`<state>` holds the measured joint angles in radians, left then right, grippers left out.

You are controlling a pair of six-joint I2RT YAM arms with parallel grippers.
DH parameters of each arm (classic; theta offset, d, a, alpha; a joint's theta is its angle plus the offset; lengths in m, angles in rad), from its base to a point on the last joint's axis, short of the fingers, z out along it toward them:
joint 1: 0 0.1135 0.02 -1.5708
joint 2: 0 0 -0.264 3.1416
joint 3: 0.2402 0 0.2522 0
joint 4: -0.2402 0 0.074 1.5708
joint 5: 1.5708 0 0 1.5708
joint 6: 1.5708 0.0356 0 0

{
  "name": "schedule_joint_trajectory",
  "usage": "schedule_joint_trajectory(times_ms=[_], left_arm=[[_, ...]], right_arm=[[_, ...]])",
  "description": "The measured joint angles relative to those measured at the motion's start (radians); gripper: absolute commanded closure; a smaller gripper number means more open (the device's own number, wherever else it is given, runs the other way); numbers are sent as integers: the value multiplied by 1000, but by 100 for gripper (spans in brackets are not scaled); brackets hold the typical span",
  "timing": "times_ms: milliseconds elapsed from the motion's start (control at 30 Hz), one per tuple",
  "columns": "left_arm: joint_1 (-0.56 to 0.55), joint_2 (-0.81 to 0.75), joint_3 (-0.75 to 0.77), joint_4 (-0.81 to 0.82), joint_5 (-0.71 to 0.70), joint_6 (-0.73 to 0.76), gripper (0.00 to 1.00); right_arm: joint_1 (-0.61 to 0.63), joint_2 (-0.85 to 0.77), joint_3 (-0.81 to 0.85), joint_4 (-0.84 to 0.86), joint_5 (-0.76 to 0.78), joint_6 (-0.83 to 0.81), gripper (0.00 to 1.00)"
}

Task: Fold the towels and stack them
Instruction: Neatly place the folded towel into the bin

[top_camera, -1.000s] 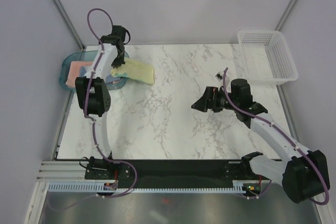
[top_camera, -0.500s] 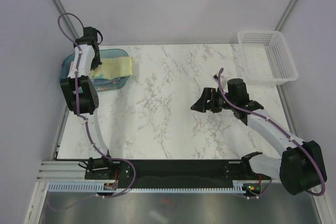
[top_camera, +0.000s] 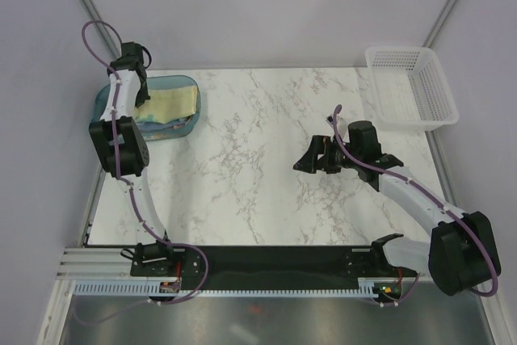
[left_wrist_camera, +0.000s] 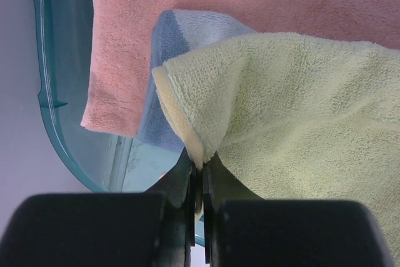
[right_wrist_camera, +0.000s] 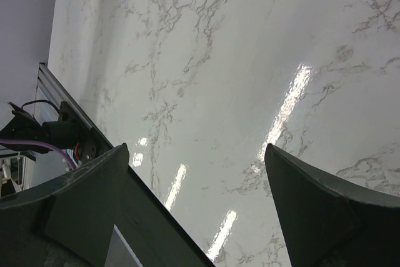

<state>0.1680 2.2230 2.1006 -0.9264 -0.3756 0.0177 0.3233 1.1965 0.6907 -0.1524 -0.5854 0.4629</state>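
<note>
The pale yellow towel point(left_wrist_camera: 300, 110) lies over the light blue towel point(left_wrist_camera: 165, 60) and the salmon-pink towel point(left_wrist_camera: 187, 4) in the teal tray point(left_wrist_camera: 59, 92). My left gripper point(left_wrist_camera: 199, 170) is shut on the yellow towel's corner hem. From above, the yellow towel point(top_camera: 171, 103) covers the tray point(top_camera: 178, 81) at the table's far left, and the left gripper point(top_camera: 139, 93) sits at its left edge. My right gripper point(top_camera: 308, 161) hangs open over the bare marble at centre right; its fingers point(right_wrist_camera: 94, 198) hold nothing.
A white mesh basket point(top_camera: 410, 86) stands at the far right corner. The grey wall runs close behind and left of the tray. A metal rail point(right_wrist_camera: 59, 98) borders the table's near edge.
My left gripper has carried the yellow towel leftward from the table beside the tray onto the stack in the tray. The right arm has barely shifted.
</note>
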Motion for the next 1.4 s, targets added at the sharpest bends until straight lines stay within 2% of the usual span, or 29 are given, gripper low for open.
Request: schedule_joint_trajectory(times_ms=[467, 533, 600, 633, 700, 767, 900, 967, 1033, 1067, 1200, 1400], left_arm=[[78, 5, -13, 11, 10, 0, 97], [80, 17, -10, 13, 11, 0, 91], [82, 44, 6, 15, 11, 0, 78], [83, 62, 16, 18, 11, 0, 67], [85, 95, 22, 23, 11, -3, 56], [85, 120, 22, 23, 11, -5, 48], [77, 125, 27, 20, 8, -5, 40], [66, 119, 34, 21, -8, -5, 30], [41, 109, 40, 20, -31, -12, 24], [26, 103, 43, 21, -39, -18, 1], [-25, 54, 43, 19, -21, -51, 0], [-46, -82, -6, 29, 96, -78, 0]], right_arm=[[0, 47, 12, 1, 3, -8, 2], [0, 47, 12, 1, 3, -8, 2], [0, 47, 12, 1, 3, -8, 2], [0, 47, 12, 1, 3, -8, 2], [0, 47, 12, 1, 3, -8, 2], [0, 47, 12, 1, 4, -10, 2], [0, 48, 12, 1, 7, -15, 2], [0, 48, 12, 1, 13, -17, 2], [-1, 48, 13, 0, 21, -20, 2], [-1, 48, 13, 0, 27, -21, 2], [-4, 34, 13, -7, 53, -23, 2], [-5, -16, 31, -19, 84, -3, 2]])
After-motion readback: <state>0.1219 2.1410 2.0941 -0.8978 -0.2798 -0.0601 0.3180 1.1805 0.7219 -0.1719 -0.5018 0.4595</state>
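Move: My left hand still pinches the left edge of the folded yellow towel; its middle is some 10 cm to my right, about 1 cm ahead and 5 cm lower. It is going down onto the stack in the teal bin, whose middle is roughly 4 cm right, level with my hand and 8 cm below. In the bin, the pink towel is centred about 4 cm right and the blue one 7 cm right, both level and some 8 cm below. From my idle right hand the bin is about 53 cm left, 23 cm ahead and 10 cm lower. I draw the pinched edge about 4 cm further left across the stack with my left hand, easing slightly back, then lower it some 5 cm, my fingers starting to part on the way down. Letting go of the towel, I open wide and lift away about 9 cm, swinging right over the yellow towel and a little forward. ##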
